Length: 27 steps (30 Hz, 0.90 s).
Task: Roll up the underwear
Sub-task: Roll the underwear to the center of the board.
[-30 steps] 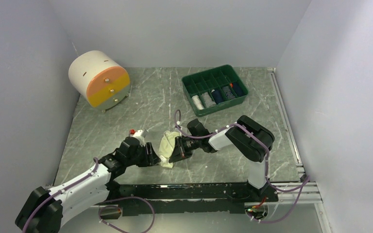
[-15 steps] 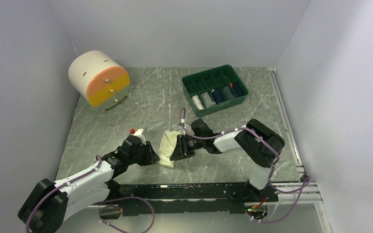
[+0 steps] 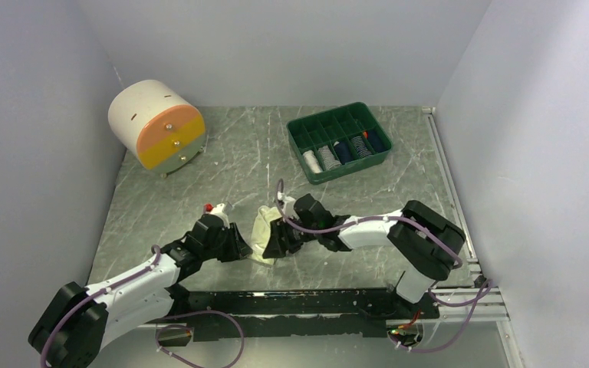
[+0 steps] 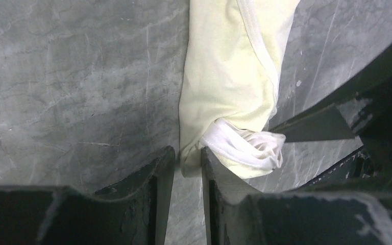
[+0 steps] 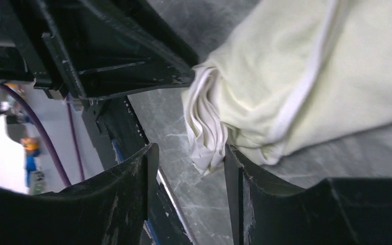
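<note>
A cream-white underwear point(image 3: 262, 230), folded into a long loose roll, lies on the grey marbled table between my two grippers. The left gripper point(image 3: 238, 244) comes at it from the left. In the left wrist view its jaws point(image 4: 188, 155) stand narrow around the near corner of the underwear point(image 4: 224, 76). The right gripper point(image 3: 274, 241) sits at the roll's right side. In the right wrist view it point(image 5: 190, 153) is open, and the bunched white end of the underwear point(image 5: 296, 66) lies against its right finger point(image 5: 235, 173).
A white drum with orange and yellow drawer fronts point(image 3: 156, 123) stands at the back left. A green divided tray point(image 3: 340, 141) holding rolled items sits at the back right. The black base rail point(image 3: 299, 303) runs along the near edge.
My right gripper has opened and let go of the cloth, and its elbow has moved out to the right. The left jaws have narrowed around the cloth's corner.
</note>
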Each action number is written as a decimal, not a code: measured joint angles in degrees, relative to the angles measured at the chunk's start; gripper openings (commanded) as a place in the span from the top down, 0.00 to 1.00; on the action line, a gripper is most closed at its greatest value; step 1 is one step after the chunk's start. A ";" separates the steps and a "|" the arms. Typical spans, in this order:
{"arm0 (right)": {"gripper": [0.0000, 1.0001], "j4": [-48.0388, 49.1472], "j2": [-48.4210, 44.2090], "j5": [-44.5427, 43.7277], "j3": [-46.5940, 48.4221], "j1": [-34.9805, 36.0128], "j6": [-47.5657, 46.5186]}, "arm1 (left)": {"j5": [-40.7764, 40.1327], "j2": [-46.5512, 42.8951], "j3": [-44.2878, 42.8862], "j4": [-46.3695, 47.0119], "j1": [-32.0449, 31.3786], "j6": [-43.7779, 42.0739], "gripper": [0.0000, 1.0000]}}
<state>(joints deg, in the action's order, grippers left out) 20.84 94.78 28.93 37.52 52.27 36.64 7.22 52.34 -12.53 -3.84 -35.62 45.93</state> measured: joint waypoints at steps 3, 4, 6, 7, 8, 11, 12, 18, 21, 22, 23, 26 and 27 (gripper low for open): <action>0.51 -0.96 -0.48 -3.72 1.25 3.19 -2.82 | 0.00 0.02 0.00 -0.02 0.00 0.26 0.67; 0.53 -1.07 -0.57 -5.07 1.36 3.96 -3.32 | 0.00 0.02 0.00 -0.02 0.00 0.28 0.67; 0.59 -1.42 -0.83 -7.56 1.36 4.76 -4.09 | 0.00 0.07 0.00 0.00 0.00 0.28 0.68; 0.62 -1.44 -0.85 -8.59 1.36 4.94 -4.26 | 0.00 0.07 0.00 0.00 0.00 0.28 0.68; 0.64 -1.53 -0.85 -9.49 1.36 5.03 -4.55 | 0.00 0.07 0.00 -0.02 0.00 0.31 0.67; 0.82 -2.27 -0.81 -11.34 1.44 5.03 -5.14 | 0.04 0.04 0.00 -0.04 0.00 0.31 0.67; 0.85 -2.36 -0.81 -11.61 1.44 5.03 -5.35 | 0.04 0.04 0.00 -0.07 0.00 0.28 0.67; 0.94 -1.31 -0.68 -11.39 1.29 4.52 -4.57 | 0.17 -1.27 0.00 -1.07 0.00 0.22 0.52; 0.96 -0.11 -0.13 -10.34 1.22 3.69 -3.54 | 0.50 -3.19 0.00 -2.47 0.00 0.00 0.50; 0.96 0.35 0.22 -9.99 1.16 3.30 -3.23 | 0.61 -4.02 0.00 -3.21 0.00 0.04 0.49; 0.96 0.66 0.52 -9.64 1.09 3.13 -2.99 | 0.68 -4.74 0.11 -3.72 0.00 0.02 0.46; 0.96 1.09 1.09 -8.96 1.09 2.64 -2.58 | 0.96 -7.63 0.90 -5.29 0.00 -0.02 0.39; 0.96 1.25 1.27 -8.85 1.09 2.60 -2.56 | 0.98 -8.74 1.09 -5.75 0.00 -0.17 0.38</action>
<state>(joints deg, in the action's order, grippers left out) 22.09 96.05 20.08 38.61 54.87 34.09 8.21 43.59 -11.44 -9.58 -35.62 45.76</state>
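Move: The rolled near end of the underwear lies between my grippers: from my right hand its middle is about 2 cm left, 1 cm ahead and 2 cm lower. From my left hand it is some 3 cm right and 1 cm back, slightly lower. The unrolled strip reaches outward, its middle roughly 7 cm ahead and 2 cm left of my right hand, or 6 cm ahead and 3 cm right of my left. I swing my right hand a centimetre left and slightly back, tipping the fingers some 10 degrees, then bring it about 2 cm forward and 1 cm down while the fingers close from half open onto the bunched waistband. My left hand holds still at the roll's left end, then opens and comes free, rising and drawing back roughly 1 cm each. ##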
